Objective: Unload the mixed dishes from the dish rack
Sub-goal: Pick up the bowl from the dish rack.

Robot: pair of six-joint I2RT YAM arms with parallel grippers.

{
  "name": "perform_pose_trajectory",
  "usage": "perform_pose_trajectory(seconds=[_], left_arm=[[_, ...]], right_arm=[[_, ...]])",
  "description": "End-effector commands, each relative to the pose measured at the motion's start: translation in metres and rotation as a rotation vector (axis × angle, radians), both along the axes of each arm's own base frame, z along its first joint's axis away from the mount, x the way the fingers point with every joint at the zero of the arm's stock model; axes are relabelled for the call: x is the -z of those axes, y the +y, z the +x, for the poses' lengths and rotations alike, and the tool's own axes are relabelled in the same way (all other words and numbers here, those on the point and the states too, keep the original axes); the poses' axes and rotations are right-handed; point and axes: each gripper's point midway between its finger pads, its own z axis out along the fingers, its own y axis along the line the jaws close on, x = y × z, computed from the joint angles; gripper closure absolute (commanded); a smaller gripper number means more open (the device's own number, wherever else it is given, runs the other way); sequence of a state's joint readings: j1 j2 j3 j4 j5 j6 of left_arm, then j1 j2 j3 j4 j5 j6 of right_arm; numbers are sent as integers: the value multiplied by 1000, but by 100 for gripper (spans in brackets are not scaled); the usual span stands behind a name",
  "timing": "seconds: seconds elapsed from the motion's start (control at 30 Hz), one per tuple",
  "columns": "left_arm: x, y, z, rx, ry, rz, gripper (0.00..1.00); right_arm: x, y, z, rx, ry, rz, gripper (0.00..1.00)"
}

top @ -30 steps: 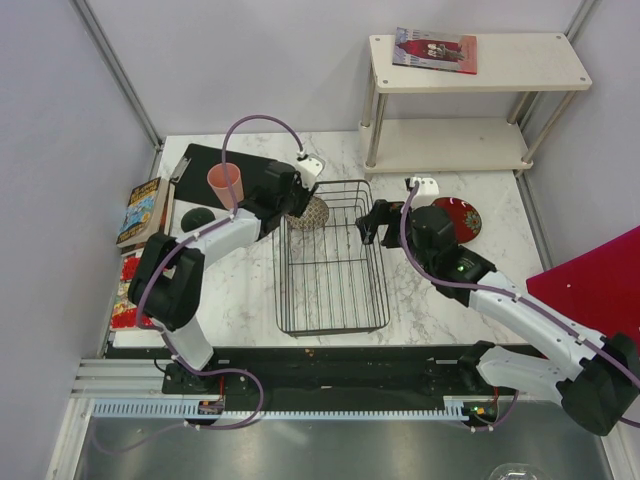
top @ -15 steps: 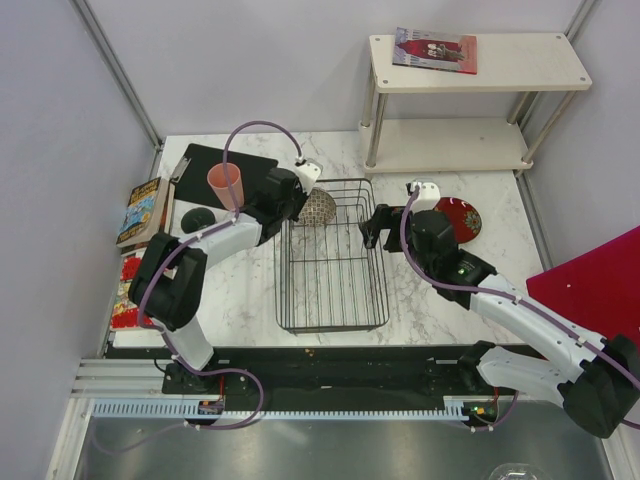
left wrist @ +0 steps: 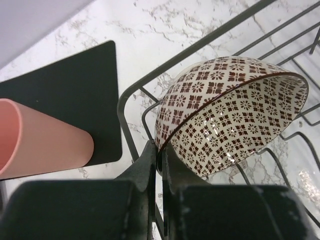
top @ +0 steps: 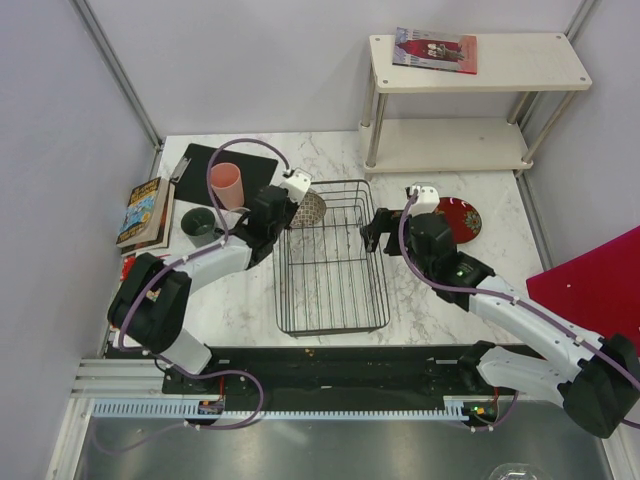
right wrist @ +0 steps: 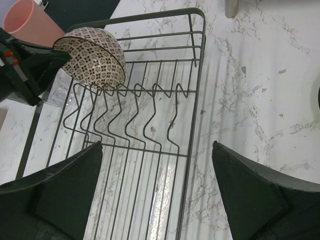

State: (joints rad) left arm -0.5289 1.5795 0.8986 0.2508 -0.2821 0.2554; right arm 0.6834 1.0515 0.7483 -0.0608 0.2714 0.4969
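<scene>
A bowl (left wrist: 235, 115) with a dark red-brown pattern is tilted on its side at the far left corner of the black wire dish rack (top: 330, 262). My left gripper (left wrist: 161, 150) is shut on the bowl's rim, one finger inside and one outside. From above, the bowl (top: 311, 208) shows beside the left gripper (top: 297, 205). The pink cup (top: 226, 185) stands on the black mat (top: 200, 160), with a dark mug (top: 203, 222) next to it. A red plate (top: 458, 218) lies right of the rack. My right gripper (right wrist: 157, 145) hangs open over the rack's right side, holding nothing.
A two-tier shelf (top: 480, 100) stands at the back right with a magazine (top: 435, 50) on top. Books (top: 145, 210) are stacked at the table's left edge. A red panel (top: 590, 285) juts in at the right. The rack's wire prongs (right wrist: 140, 110) stand up in a row.
My left gripper has shut on the bowl's rim. The left arm has drawn back slightly. The right arm has stayed put.
</scene>
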Motion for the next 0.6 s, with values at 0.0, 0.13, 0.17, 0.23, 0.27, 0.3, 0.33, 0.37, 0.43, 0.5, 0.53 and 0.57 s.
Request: perform_pose_trajectory(seconds=[0.0,0.13,0.17,0.23,0.27,0.3,0.33,0.37,0.43,0.5,0.53,0.57], left_arm=[[-86,-7,-2,-14,-314,-132,98],[-109,-14,-24,-1,-443,-149,98],[-127,-14,-27,-15,-516,-180,98],[-139,-18,-40,-2,-579,-169,98],[-153,-16,-45,-18,-628,-194,98],[-159,-19,-51,-6,-655,-193,98],[-166,-17,-57,-6,-679,-203,98],[-172,-17,-61,-8,-700,-213,98],[-187,-19,-68,0,-741,-231,98],[-199,-19,-73,-4,-754,-234,98],[-209,-22,-75,-14,-754,-258,98],[-215,-17,-75,-48,-736,-273,98]], right_arm=[[-6,-2,2,23,-31,21,3],[0,-5,3,41,-29,10,3],[1,-6,4,48,-31,5,3],[2,-7,5,53,-30,-1,3],[2,-8,6,60,-32,-2,3],[3,-9,7,63,-29,-4,3],[3,-9,7,66,-30,-5,3],[4,-10,7,71,-29,-6,3],[5,-9,8,76,-26,-3,3],[1,-9,8,77,-32,4,3],[-5,-8,8,75,-39,16,3],[-8,-9,8,77,-42,20,3]])
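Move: The bowl is already pinched by its rim in the left hand; its middle lies about 3 cm ahead of the left fingertips and 5 cm to their right, at their height. From this hand the pink cup stands some 12 cm left and 5 cm ahead, and the dark mug some 16 cm left and 2 cm back, both about 6 cm lower. The rack's middle is roughly 11 cm back, 7 cm right and 8 cm down. For the right hand the bowl is about 12 cm left, 9 cm ahead and 6 cm below. Still pinching the bowl's rim, the left hand lifts it about 12 cm, up from the rack's far left corner. As it rises, the hand draws back some 6 cm and drifts to the right, over the rack, while the wrist tips the fingers upward by about 30 degrees. The fingers stay shut. ##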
